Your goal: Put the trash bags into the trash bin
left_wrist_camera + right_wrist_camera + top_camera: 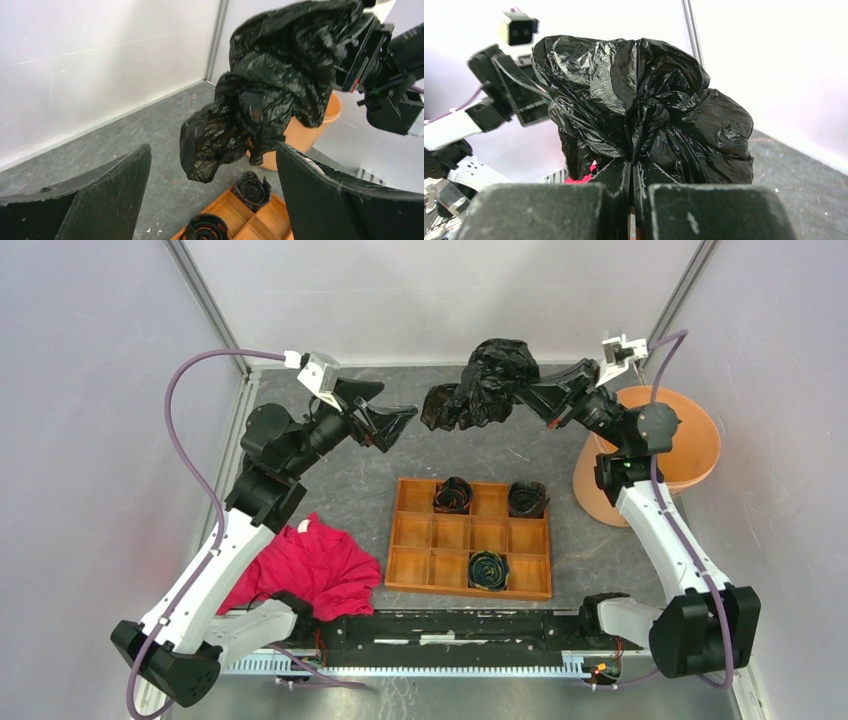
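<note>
The trash bag [487, 378], a crumpled lump of glossy black film, hangs in the air over the back of the table. My right gripper [532, 392] is shut on its right side; in the right wrist view the fingers [616, 175] press together on a fold of the bag [644, 110]. My left gripper [398, 426] stands open just left of the bag, apart from it. Seen from the left wrist, the bag [280, 85] hangs beyond my open left gripper [212, 150]. The orange trash bin [700, 440] sits at the right, behind my right arm, and shows as the bin [305, 135] past the bag.
A wooden tray [420, 550] of square compartments lies mid-table with three dark rolls [453, 495] in it. A red cloth [310, 565] lies at the near left by my left arm. Grey walls close in the back and sides.
</note>
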`<state>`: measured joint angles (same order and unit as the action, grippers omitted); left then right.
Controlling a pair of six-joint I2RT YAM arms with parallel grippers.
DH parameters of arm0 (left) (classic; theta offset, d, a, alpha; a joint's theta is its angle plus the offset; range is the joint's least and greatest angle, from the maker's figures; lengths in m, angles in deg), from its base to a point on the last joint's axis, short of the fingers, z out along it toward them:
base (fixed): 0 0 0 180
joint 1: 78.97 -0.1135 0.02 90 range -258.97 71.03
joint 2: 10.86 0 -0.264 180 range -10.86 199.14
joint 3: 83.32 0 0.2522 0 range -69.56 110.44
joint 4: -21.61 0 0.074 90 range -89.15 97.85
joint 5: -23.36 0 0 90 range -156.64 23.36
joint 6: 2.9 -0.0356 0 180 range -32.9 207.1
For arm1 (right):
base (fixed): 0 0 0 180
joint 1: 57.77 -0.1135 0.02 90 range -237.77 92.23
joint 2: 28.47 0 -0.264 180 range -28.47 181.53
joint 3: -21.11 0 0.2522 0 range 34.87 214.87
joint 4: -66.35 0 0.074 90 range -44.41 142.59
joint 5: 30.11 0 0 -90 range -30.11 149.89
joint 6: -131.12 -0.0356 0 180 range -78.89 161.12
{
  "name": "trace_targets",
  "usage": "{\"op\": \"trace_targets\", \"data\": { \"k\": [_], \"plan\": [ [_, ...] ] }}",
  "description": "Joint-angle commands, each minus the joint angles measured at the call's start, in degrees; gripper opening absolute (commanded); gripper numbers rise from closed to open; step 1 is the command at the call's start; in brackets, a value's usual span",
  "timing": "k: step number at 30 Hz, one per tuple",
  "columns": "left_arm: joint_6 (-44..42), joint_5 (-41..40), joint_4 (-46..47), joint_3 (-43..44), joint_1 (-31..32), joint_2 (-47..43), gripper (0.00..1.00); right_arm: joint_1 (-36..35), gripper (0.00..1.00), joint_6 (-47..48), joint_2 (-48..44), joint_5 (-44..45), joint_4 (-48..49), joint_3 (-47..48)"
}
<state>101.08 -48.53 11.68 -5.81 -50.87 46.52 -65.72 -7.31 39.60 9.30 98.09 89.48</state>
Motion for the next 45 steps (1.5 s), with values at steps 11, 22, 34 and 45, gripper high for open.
{"op": "trace_targets", "data": {
  "k": [11,22,34,45],
  "plan": [
    [1.7,7.6,4.0,0.6,0.1,6.1,0.81,0.9,0.00,-13.2,-2.1,-0.5,13.1,1.2],
    [7.0,11.6,7.0,0.8,0.1,11.2,0.59,0.6,0.00,-18.9,-0.9,-1.7,20.9,-2.0],
    [-6.9,-26.8,8.4,-8.4,0.0,-7.3,0.02,-4.5,0.66,25.3,2.8,21.5,-39.8,7.4],
    [-6.1,-27.3,2.1,-3.4,0.1,-1.6,0.02,-8.2,0.84,39.4,1.5,38.8,-53.5,11.8]
  ]
}}
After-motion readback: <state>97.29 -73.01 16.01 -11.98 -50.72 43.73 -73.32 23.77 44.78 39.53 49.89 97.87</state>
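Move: Ahead and right of the open left gripper hangs the trash bag, its middle about 5 cm forward, 14 cm right and 2 cm lower. The right gripper, already holding the bag, is some 22 cm right of the left hand and 4 cm ahead; from the right hand the bag's middle is about 8 cm left, 2 cm forward and 2 cm down. The trash bin stands about 22 cm right of the right hand, 2 cm back and 28 cm below. Reaching down about 6 cm, right and slightly forward, the left hand shuts its fingers on the bag while the right hand draws its hold up and back, then opens and lets go. The left hand pulls the bag left some 11 cm and up, turning counter-clockwise, then eases forward and down; the emptied right hand swings forward and well down, turning clockwise. ##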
